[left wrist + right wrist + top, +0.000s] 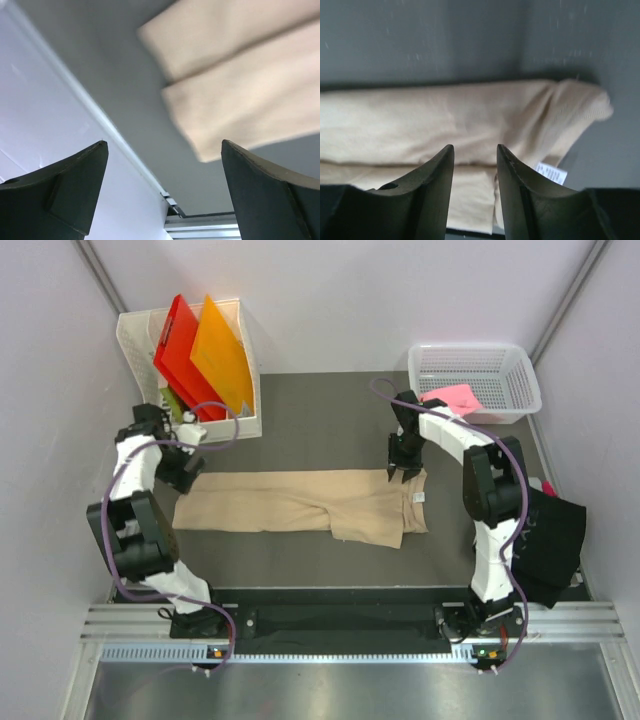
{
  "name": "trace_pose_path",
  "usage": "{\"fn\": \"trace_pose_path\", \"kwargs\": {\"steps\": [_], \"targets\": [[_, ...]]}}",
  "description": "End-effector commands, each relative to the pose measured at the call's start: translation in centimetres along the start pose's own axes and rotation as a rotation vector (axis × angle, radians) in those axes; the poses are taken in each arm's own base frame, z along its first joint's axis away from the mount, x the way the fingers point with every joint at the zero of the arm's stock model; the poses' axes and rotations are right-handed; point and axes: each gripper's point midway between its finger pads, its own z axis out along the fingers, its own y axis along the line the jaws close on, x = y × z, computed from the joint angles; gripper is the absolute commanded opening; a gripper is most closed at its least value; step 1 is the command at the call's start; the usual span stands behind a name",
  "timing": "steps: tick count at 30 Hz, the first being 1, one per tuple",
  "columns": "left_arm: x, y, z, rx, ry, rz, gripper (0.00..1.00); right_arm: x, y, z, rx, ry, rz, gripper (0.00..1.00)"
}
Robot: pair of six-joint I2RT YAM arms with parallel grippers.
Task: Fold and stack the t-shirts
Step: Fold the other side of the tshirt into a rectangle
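The tan t-shirt (300,502) lies across the dark mat as a long folded strip, its white neck label (420,497) at the right end. My left gripper (188,472) hovers just above the strip's left end, jaws wide open and empty; in the left wrist view (165,150) the tan t-shirt (240,90) lies beyond the fingertips. My right gripper (403,472) is over the collar end, open with a narrow empty gap (475,150); the tan t-shirt (445,125) and label (551,173) lie below it. A pink t-shirt (455,398) hangs on the basket rim. A black t-shirt (552,538) lies at the right edge.
A white bin (240,340) at the back left holds stiff red (178,345) and orange (222,358) sheets. A white mesh basket (490,375) stands at the back right. Walls close in on both sides; a metal rail (330,625) runs along the front.
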Motion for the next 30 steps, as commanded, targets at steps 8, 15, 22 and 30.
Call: {"fn": "trace_pose_path", "kwargs": {"steps": [8,15,22,30], "targets": [[0.0,-11.7,-1.5,0.194,-0.048,0.157,0.99,-0.6,0.0,-6.3,-0.024,-0.156,-0.052,0.41],[-0.8,-11.9,1.1,0.207,-0.038,0.127,0.99,4.9,2.6,-5.9,-0.131,-0.088,-0.076,0.39],[1.3,-10.7,4.2,0.152,0.043,0.119,0.99,8.2,4.7,-3.1,-0.16,0.008,-0.122,0.37],[3.9,-11.5,5.0,0.157,0.076,0.108,0.99,6.3,4.1,-0.3,-0.102,0.031,-0.122,0.35]]}}
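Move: The near edge of the shirt's left part lies about 8 cm right of the left hand, 8 cm back and 10 cm below; the shirt's left end is some 5 cm left of that hand and 2 cm back. From the right hand, the flap's near edge lies roughly 14 cm back, 4 cm left and 4 cm below. The white label is about 5 cm to its right, 3 cm back. Left, wide open, swings right and sinks 8 cm towards the near edge while right hops back 9 cm. ##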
